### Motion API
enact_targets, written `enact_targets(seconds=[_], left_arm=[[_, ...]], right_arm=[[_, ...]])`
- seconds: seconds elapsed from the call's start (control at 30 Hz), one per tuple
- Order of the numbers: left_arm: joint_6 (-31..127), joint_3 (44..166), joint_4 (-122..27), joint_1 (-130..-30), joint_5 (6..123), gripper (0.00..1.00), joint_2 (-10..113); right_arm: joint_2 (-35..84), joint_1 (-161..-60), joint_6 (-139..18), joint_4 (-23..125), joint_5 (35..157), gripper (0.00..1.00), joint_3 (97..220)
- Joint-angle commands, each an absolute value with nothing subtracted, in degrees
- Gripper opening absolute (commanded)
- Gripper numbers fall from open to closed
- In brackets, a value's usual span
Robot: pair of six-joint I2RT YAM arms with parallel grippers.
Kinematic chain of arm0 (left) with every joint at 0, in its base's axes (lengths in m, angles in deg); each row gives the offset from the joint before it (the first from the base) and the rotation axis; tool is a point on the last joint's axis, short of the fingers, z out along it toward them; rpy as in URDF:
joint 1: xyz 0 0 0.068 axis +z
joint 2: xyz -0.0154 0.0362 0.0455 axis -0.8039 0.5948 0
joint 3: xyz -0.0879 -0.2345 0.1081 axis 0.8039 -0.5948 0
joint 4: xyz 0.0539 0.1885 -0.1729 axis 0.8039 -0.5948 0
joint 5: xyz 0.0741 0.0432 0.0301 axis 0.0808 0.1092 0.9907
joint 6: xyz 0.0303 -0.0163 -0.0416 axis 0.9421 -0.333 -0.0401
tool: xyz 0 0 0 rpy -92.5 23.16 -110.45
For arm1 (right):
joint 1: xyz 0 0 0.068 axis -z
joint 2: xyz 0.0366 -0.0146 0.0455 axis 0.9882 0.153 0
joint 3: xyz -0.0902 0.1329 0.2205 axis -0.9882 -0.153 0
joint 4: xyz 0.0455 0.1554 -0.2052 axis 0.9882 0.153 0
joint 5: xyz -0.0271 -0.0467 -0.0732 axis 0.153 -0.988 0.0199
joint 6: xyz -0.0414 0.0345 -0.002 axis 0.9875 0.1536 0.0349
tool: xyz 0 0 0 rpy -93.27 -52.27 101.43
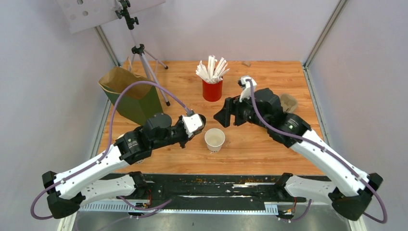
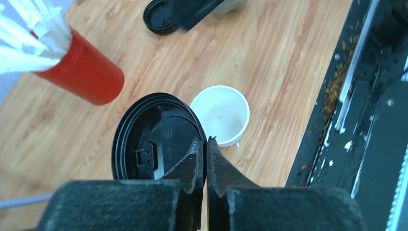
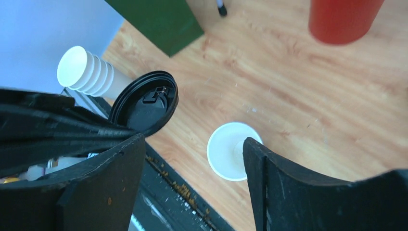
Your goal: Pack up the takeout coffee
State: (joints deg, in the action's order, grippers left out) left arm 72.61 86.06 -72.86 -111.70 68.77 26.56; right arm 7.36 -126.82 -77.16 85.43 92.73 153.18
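Observation:
The takeout coffee stands in two parts. Its white paper cup (image 1: 214, 139) (image 2: 221, 114) (image 3: 231, 151) is upright and uncovered on the wooden table. Its black lid (image 2: 154, 137) (image 3: 144, 103) hangs just left of the cup, held edge-on. My left gripper (image 2: 206, 144) (image 1: 195, 131) is shut on the lid's rim beside the cup's mouth. My right gripper (image 3: 192, 140) (image 1: 226, 114) hovers open above the table behind the cup, with nothing between its fingers.
A green paper bag (image 1: 132, 98) (image 3: 159, 19) stands open at the back left. A red cup of white sticks (image 1: 212, 89) (image 2: 82, 70) is behind the white cup. A stack of white cups (image 3: 86, 74) lies near the left arm. A tripod (image 1: 144, 67) stands by the bag.

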Motion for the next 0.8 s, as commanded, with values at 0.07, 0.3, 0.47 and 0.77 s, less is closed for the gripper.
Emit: enact_targets(seconds=[0.07, 0.3, 0.47, 0.77], left_arm=[[44.61, 89.85, -68.92, -104.41, 70.58, 0.0, 24.78], [22.76, 91.09, -64.65, -95.23, 59.02, 0.0, 25.57], [3.7, 86.96, -49.14, -89.16, 47.84, 0.0, 25.74], [-17.89, 80.98, -32.44, -88.31, 47.53, 0.0, 24.74]], right_arm=[[-4.4, -127.07, -65.85, 68.02, 88.86, 0.82, 144.47], [-16.02, -127.14, -50.1, 45.2, 98.82, 0.96, 128.57], [-18.57, -127.5, -43.19, 36.6, 107.12, 1.0, 124.44], [-14.18, -131.46, -34.04, 31.66, 104.05, 1.0, 125.03]])
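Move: I still grip the black coffee lid in my left hand; it sits about 8 cm to the left of my open right hand, some 2 cm back and about level. The white cup stands some 6 cm to the right of my left hand, 1 cm ahead and 15 cm below. The red straw cup is about 22 cm beyond the white cup, in line with it; more black lids lie 20 cm ahead of my right hand, 12 cm to its right and 20 cm lower. I raise my left hand about 12 cm, going a little forward as well, and keep the lid's rim pinched while I roll the hand some 75 degrees counter-clockwise as seen from behind it, its fingers coming up level. My right hand, already clear of the lid, rises about 8 cm, swings briefly right, then draws back some 4 cm; I tip its fingers from down-left to slightly above level and spread them fully, facing the lid. ##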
